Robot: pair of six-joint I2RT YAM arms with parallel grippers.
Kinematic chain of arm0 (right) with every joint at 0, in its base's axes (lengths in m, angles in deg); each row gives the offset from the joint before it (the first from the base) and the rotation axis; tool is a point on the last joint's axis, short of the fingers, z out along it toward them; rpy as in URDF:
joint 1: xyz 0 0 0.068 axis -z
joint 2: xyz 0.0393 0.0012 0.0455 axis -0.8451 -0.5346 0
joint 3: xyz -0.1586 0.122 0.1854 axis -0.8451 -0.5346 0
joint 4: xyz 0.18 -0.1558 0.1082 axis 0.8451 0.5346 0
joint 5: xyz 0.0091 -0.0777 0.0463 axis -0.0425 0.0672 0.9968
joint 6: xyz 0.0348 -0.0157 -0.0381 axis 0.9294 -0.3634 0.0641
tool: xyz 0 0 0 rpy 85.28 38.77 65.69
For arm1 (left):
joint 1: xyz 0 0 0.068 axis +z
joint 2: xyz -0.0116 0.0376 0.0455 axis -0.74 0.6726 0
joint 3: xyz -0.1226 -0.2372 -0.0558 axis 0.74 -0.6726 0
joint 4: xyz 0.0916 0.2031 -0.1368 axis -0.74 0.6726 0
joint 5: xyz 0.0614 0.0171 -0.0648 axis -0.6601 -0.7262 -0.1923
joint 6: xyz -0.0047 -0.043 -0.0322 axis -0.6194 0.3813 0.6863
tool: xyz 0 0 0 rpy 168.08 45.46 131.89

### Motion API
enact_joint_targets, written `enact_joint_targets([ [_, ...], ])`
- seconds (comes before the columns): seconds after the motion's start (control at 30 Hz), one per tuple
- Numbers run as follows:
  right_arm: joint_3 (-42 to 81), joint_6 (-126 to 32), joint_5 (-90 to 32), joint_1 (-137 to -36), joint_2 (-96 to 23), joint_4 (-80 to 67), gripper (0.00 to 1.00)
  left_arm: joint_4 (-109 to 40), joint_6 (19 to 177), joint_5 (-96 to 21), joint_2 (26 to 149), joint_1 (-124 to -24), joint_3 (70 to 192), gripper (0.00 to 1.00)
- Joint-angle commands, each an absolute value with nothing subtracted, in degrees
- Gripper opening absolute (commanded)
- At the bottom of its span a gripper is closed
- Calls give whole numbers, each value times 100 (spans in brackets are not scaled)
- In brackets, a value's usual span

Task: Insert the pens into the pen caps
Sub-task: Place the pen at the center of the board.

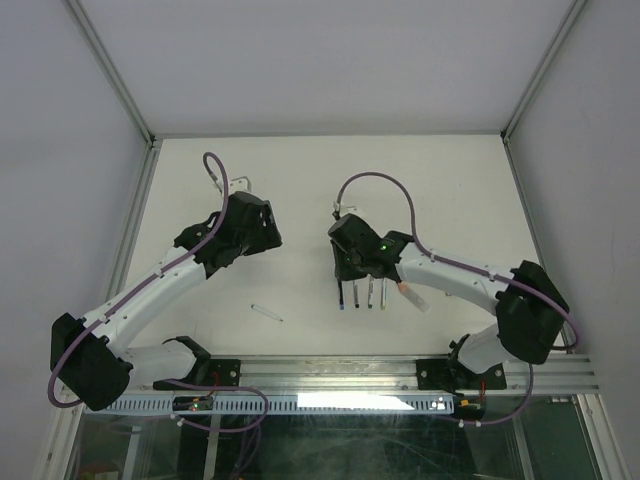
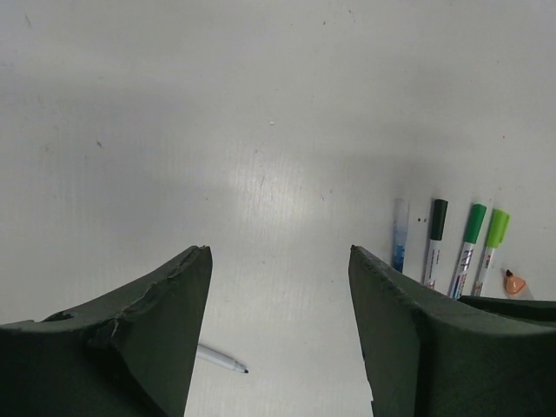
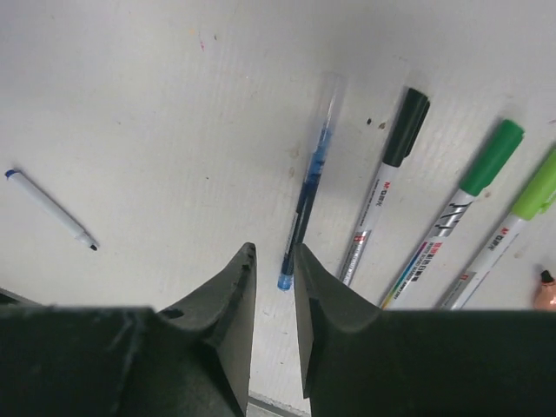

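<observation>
Four pens lie side by side under my right arm: a blue pen [image 3: 308,187] with a clear cap, then white pens with a black cap [image 3: 407,126], a dark green cap [image 3: 493,156] and a light green cap [image 3: 540,182] on them. An orange tip [image 3: 546,291] shows at the far right. My right gripper [image 3: 274,252] hovers over the blue pen's far end, its jaws narrowly open and empty. A slim uncapped pen [image 1: 267,312] lies alone to the left. My left gripper [image 2: 280,252] hangs wide open above bare table, empty, with that slim pen [image 2: 221,360] below it.
The metal rail [image 1: 400,370] runs along the table's near edge, close in front of the row of pens [image 1: 362,293]. White enclosure walls stand at the left, right and back. Bare white table [image 1: 300,170] lies beyond both grippers.
</observation>
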State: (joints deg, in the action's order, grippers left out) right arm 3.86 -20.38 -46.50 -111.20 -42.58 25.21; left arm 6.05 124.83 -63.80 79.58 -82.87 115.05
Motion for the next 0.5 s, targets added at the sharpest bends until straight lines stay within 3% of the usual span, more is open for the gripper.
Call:
enact_joint_targets([
  [0.0, 48, -2521, -4700, -10833, -3566, 2041, 26, 710, 12847, -6599, 7814, -8226, 11431, 66],
  [0.47, -210, -2482, -4644, -9570, -2988, 2771, 30, 850, 12920, -6618, 8346, -8100, 11613, 68],
])
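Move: The right hand has already let go of the blue pen, which lies about 2 cm back, 1 cm right and 7 cm below it. The black pen lies about 5 cm to the right of the blue pen, the green pen about 9 cm and the light green pen about 12 cm, all level with it. From the left hand, the white pen is about 14 cm back, 1 cm left and 14 cm down; the blue pen is some 17 cm right, 8 cm back and 14 cm down. Sweep the empty right gripper clear of the blue pen, about 8 cm right and 3 cm forward with a small early rise, passing above the black pen towards the green one; turn it some 10 degrees clockwise and leave the fingers slightly parted. Meanwhile ease the open left gripper down about 2.5 cm, slightly back and left, towards the white pen, touching nothing. ##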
